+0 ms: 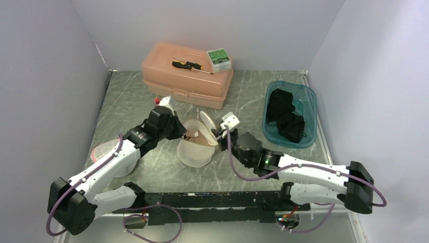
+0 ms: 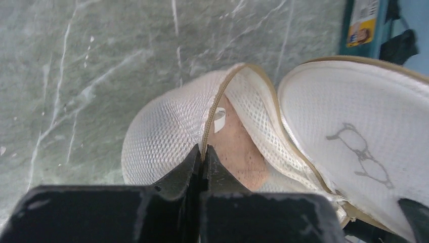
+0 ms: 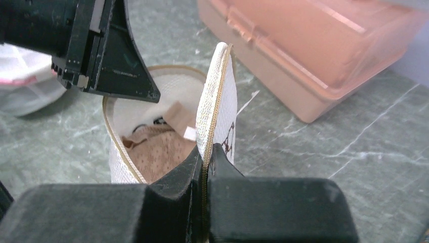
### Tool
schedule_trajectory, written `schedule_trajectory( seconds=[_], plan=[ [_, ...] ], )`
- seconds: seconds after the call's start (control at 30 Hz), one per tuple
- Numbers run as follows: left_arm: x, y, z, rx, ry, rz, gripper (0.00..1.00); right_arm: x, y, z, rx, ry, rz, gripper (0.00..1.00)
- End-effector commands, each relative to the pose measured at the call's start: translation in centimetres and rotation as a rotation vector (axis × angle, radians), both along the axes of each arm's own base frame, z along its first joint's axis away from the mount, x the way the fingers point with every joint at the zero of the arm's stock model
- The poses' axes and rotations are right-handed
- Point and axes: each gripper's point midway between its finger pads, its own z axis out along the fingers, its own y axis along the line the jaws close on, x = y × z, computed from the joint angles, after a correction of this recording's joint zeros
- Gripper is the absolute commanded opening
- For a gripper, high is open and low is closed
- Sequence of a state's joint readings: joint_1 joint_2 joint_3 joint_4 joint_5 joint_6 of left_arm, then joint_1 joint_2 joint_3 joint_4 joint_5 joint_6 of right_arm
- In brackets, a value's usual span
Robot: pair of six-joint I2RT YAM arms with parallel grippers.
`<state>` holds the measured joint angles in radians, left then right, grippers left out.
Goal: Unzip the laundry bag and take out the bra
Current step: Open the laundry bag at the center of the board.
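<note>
The white mesh laundry bag (image 1: 195,149) lies unzipped at the table's middle, its lid (image 1: 207,121) standing up. Inside it lies the beige bra (image 3: 154,149), also in the left wrist view as the bra (image 2: 243,152) with a white tag. My left gripper (image 2: 203,150) is shut on the gold zipper rim of the bag's lower half (image 2: 162,131). My right gripper (image 3: 206,151) is shut on the zipper edge of the raised lid (image 3: 215,96). From above, the left gripper (image 1: 180,132) and the right gripper (image 1: 221,135) flank the bag.
A salmon plastic box (image 1: 187,76) stands at the back, with two screwdrivers (image 1: 191,65) and a small green-white box (image 1: 219,59) on it. A blue tray (image 1: 309,109) of black garments sits right. A second mesh bag with a pink rim (image 1: 103,148) lies under the left arm.
</note>
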<state>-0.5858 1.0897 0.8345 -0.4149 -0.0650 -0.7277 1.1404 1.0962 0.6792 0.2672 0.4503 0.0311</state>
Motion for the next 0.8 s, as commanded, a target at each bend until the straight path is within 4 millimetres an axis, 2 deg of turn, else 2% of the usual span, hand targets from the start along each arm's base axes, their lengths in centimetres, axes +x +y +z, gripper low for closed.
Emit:
schedule_trajectory(
  seconds=[0.0,0.07,0.13,0.2,0.23,0.37,0.4,0.5,0.6,0.67,0.77],
  plan=[
    [1.8,-1.5,8.1,-0.139,-0.258,-0.046,0.03,0.2,-2.1,7.4,0.183,-0.148,-0.057,0.0],
    [2.3,-1.7,10.9,-0.201,-0.367,-0.04,0.03,-0.2,-3.3,10.4,0.238,-0.203,-0.064,0.0],
    [2.5,-1.7,12.5,-0.257,-0.457,-0.031,0.03,-0.4,-4.2,12.0,0.266,-0.242,-0.07,0.0],
    [2.6,-1.7,12.4,-0.298,-0.521,-0.031,0.03,-0.4,-4.8,11.9,0.285,-0.251,-0.084,0.0],
    [2.4,-1.7,11.0,-0.309,-0.528,-0.034,0.03,-0.5,-4.9,11.2,0.289,-0.249,-0.087,0.0],
    [1.2,-1.3,6.1,-0.41,-0.566,-0.005,0.03,-0.3,-5.6,6.4,0.295,-0.198,-0.126,0.0],
    [0.9,-1.1,5.9,-0.444,-0.597,0.007,0.03,-0.4,-5.8,5.6,0.313,-0.19,-0.129,0.0],
    [0.1,-0.6,2.6,-0.442,-0.553,0.039,0.03,-0.9,-6.1,2.8,0.305,-0.118,-0.133,0.0],
    [-0.8,-0.8,1.3,-0.413,-0.533,0.026,0.03,-1.5,-6.0,1.1,0.275,-0.052,-0.123,0.0],
    [-1.4,-0.9,1.2,-0.393,-0.538,0.015,0.03,-2.0,-6.0,0.3,0.255,0.001,-0.119,0.16],
    [-1.9,-1.1,1.4,-0.36,-0.551,-0.01,0.03,-2.8,-6.3,0.0,0.254,0.08,-0.105,0.54]
  ],
)
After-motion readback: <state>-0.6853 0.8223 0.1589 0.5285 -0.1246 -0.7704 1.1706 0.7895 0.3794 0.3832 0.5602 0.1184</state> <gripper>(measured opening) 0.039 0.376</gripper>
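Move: The left fingers are shut on the left rim of the laundry bag, whose middle lies some 6 cm to the right, 2 cm back and about 6 cm below that hand. The bra inside shows roughly 5 cm right, 1 cm ahead and 6 cm down; the pink toolbox stands about 27 cm ahead, 1 cm right and 8 cm lower. From the right hand, shut on the lid's edge, the bag's middle is around 8 cm left, 1 cm back and 12 cm below. Still pinching the left rim and the edge of the lid, both hands swing the laundry bag up about 9 cm and then drop sharply, the left ending a little below its start after a small rebound. The right also travels some 6 cm to its right, drawing the lid away from the left hand, and at the bottom its fingers part partway around the lid's edge. The left wrist tips up and rolls by about 30 degrees in all, left side down, its grip kept. ##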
